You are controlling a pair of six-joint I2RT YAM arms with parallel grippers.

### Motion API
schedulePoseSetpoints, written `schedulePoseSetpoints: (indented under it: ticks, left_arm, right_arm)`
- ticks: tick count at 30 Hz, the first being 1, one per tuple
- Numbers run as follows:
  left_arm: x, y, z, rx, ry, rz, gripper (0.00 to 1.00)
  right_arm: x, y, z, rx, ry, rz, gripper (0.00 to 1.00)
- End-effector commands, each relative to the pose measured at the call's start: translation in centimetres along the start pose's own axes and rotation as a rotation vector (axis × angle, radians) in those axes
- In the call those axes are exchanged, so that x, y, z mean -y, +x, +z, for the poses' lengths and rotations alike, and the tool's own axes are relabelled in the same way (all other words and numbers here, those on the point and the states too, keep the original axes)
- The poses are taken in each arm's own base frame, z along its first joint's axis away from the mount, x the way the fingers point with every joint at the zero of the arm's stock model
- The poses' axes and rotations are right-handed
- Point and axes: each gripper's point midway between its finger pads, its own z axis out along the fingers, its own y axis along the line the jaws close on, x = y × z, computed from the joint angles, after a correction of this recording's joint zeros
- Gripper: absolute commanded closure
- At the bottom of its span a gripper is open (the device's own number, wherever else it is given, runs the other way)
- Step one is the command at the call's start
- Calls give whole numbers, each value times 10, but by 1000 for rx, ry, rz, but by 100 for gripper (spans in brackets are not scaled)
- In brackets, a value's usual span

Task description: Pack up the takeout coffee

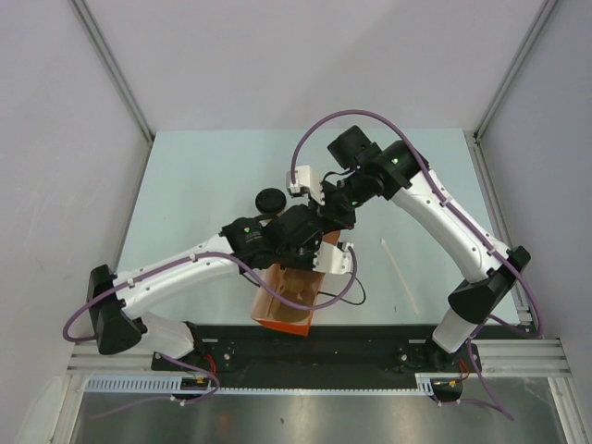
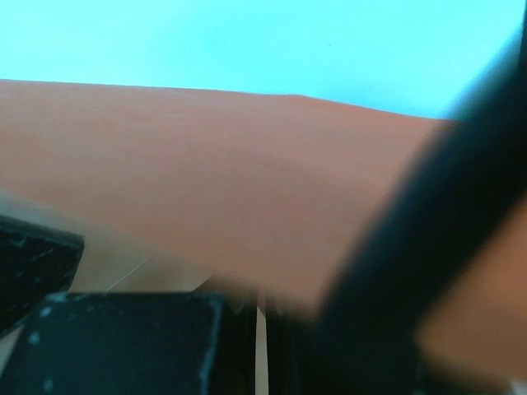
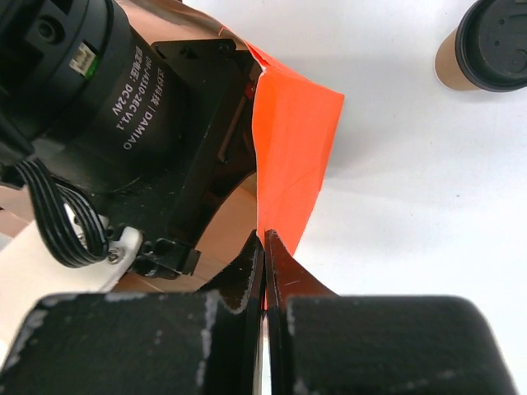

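The takeout coffee (image 1: 270, 200), a tan paper cup with a black lid, stands upright on the table, behind and left of the grippers; its lid also shows in the right wrist view, takeout coffee (image 3: 486, 45). An orange paper bag (image 1: 287, 303) sits near the front edge with its mouth toward the arms' wrists. My right gripper (image 3: 263, 239) is shut on the bag's orange rim (image 3: 292, 140). My left gripper (image 2: 260, 309) is shut, the bag's orange wall (image 2: 214, 181) blurred right against its fingertips. From above, both grippers (image 1: 319, 242) crowd over the bag's mouth.
A thin white stick (image 1: 398, 276) lies on the table, right of the bag. A blurred black cord handle (image 2: 428, 247) crosses the left wrist view. White walls enclose the pale table (image 1: 213, 166) at the back and sides. The black base rail (image 1: 370, 347) runs along the front.
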Motion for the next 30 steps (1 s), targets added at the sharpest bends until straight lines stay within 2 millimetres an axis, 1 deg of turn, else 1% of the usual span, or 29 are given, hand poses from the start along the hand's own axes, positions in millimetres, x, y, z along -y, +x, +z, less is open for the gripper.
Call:
schedulePoseSetpoints:
  ticks: [1,2,7,14,22,30]
  left_arm:
    - [-9,-14,-24,81,-18,16,100]
    - [-7,-19,-25,105,-9,19,100]
    - [-13,-28,-35,148,-30,10,100]
    - [-7,-45,-50,218,24,-38,100]
    - [2,-47,-50,220,104,-87,100]
    - [7,-38,-37,216,132,-162,100]
  right_arm:
    - [-27,7,-20,-18,-39,5,100]
    - [-27,7,-21,-17,-40,5,100]
    - [-28,8,-20,-19,-41,-4,100]
    - [-27,7,-20,-17,-36,-14,100]
    - [-27,7,-22,-17,-22,-27,100]
    - [-31,4,-25,-6,-25,-35,100]
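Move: The cup holder lies inside the open bag, below the left hand: about 4 cm back, 3 cm to its left and 13 cm down. The bag's middle is some 2 cm back, 2 cm left and 8 cm down; the lidded coffee cup stands about 17 cm ahead and 10 cm left, 14 cm lower. From the right hand the cup holder is about 5 cm back, 3 cm left, 21 cm down. Left hand, fingers shut, rises about 4 cm and draws back above the cup holder; right keeps pinching rim. ##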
